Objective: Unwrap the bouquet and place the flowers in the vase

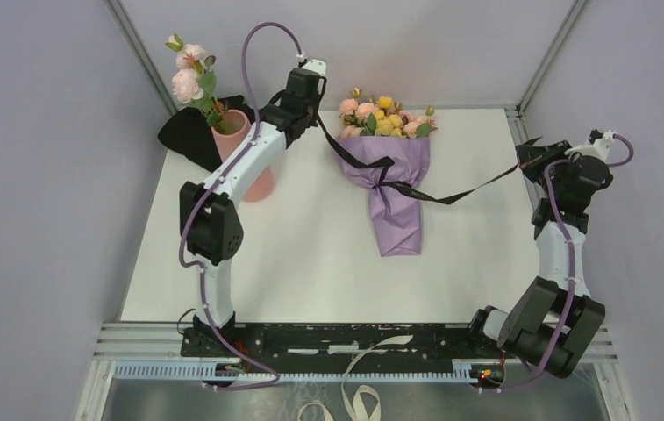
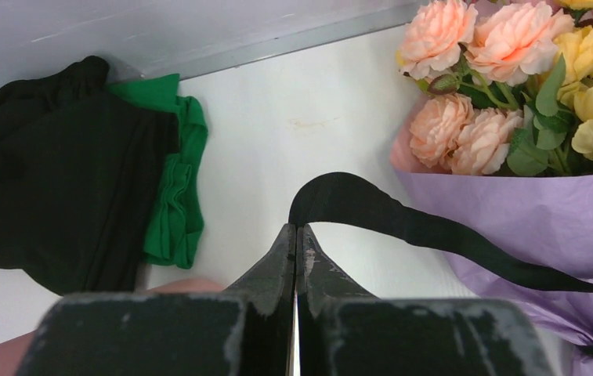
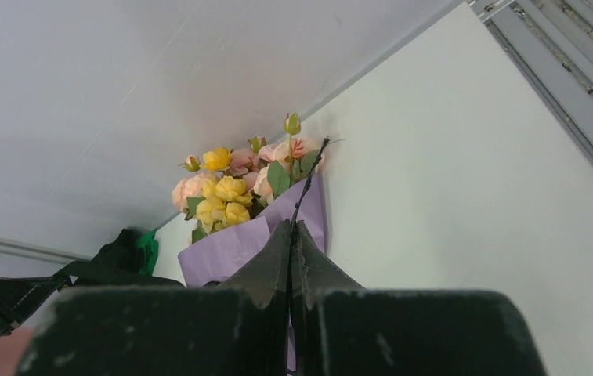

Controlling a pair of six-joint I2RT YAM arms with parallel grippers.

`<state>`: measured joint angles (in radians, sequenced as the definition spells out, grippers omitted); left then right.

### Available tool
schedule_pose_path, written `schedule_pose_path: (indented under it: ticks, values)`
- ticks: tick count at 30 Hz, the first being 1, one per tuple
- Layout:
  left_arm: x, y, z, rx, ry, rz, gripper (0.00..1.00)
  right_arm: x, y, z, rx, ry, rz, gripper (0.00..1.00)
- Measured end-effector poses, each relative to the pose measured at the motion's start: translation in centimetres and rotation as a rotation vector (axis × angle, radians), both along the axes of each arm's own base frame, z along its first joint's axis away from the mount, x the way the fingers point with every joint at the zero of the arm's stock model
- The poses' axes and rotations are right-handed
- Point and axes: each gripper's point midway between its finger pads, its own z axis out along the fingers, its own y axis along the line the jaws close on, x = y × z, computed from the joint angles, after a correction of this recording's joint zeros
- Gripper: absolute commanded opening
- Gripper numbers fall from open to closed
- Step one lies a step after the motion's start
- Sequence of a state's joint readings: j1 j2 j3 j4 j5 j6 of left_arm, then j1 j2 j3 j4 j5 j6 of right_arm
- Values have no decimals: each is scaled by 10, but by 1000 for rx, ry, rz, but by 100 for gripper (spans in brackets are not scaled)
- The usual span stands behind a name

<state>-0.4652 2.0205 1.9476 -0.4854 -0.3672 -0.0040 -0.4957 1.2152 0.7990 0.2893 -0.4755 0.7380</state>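
Observation:
The bouquet lies at the back middle of the table, a lilac paper cone with its peach and yellow flowers pointing to the far wall. A black ribbon is still tied round the cone, and its two ends stretch out to either side. My left gripper is shut on the left end, whose ribbon curves away from the fingertips. My right gripper is shut on the right end. The salmon-pink vase stands at the back left, partly hidden behind my left arm.
A pale pink sprig with buds stands in the vase. A black cloth lump with a green piece lies behind the vase at the back left corner. Grey walls close in the table on three sides.

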Motion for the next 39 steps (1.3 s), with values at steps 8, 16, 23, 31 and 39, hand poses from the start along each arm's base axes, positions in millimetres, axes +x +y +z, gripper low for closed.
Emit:
schedule_pose_path:
  ticks: [8,16,23,31,39]
  values:
    - [-8,16,17,21,-14,47,2,-15,-10,6,6,-19,-50,0]
    - [-30,24,90,-62,-122,48,2,-22,-15,-6,34,-6,-75,0]
    - [-59,22,138,-103,-191,32,2,-24,-13,-19,52,17,-76,0]
    - [-82,32,101,-59,-107,52,48,-24,-18,-24,30,30,-96,52]
    - [-92,16,79,-86,-73,16,61,-12,7,-33,-120,102,-25,93]
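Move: Both hands start with a black ribbon end pinched in closed fingers. From the left hand, the ribbon's knot on the bouquet lies about 17 cm to the right, 5 cm back and 21 cm below; the flowers are roughly 9 cm ahead, 18 cm right and 18 cm lower, and the vase some 14 cm left, 5 cm back and 12 cm lower. From the right hand, the knot is about 28 cm left, 9 cm ahead and 24 cm below. Upward and back goes the left hand, climbing about 14 cm as it draws away from the flowers with its ribbon end, then sinking some 6 cm while still moving back; its fingers open wide and let go. The right hand eases a little back and right, sinks about 3 cm, opens fully to free its end and finally edges left. ##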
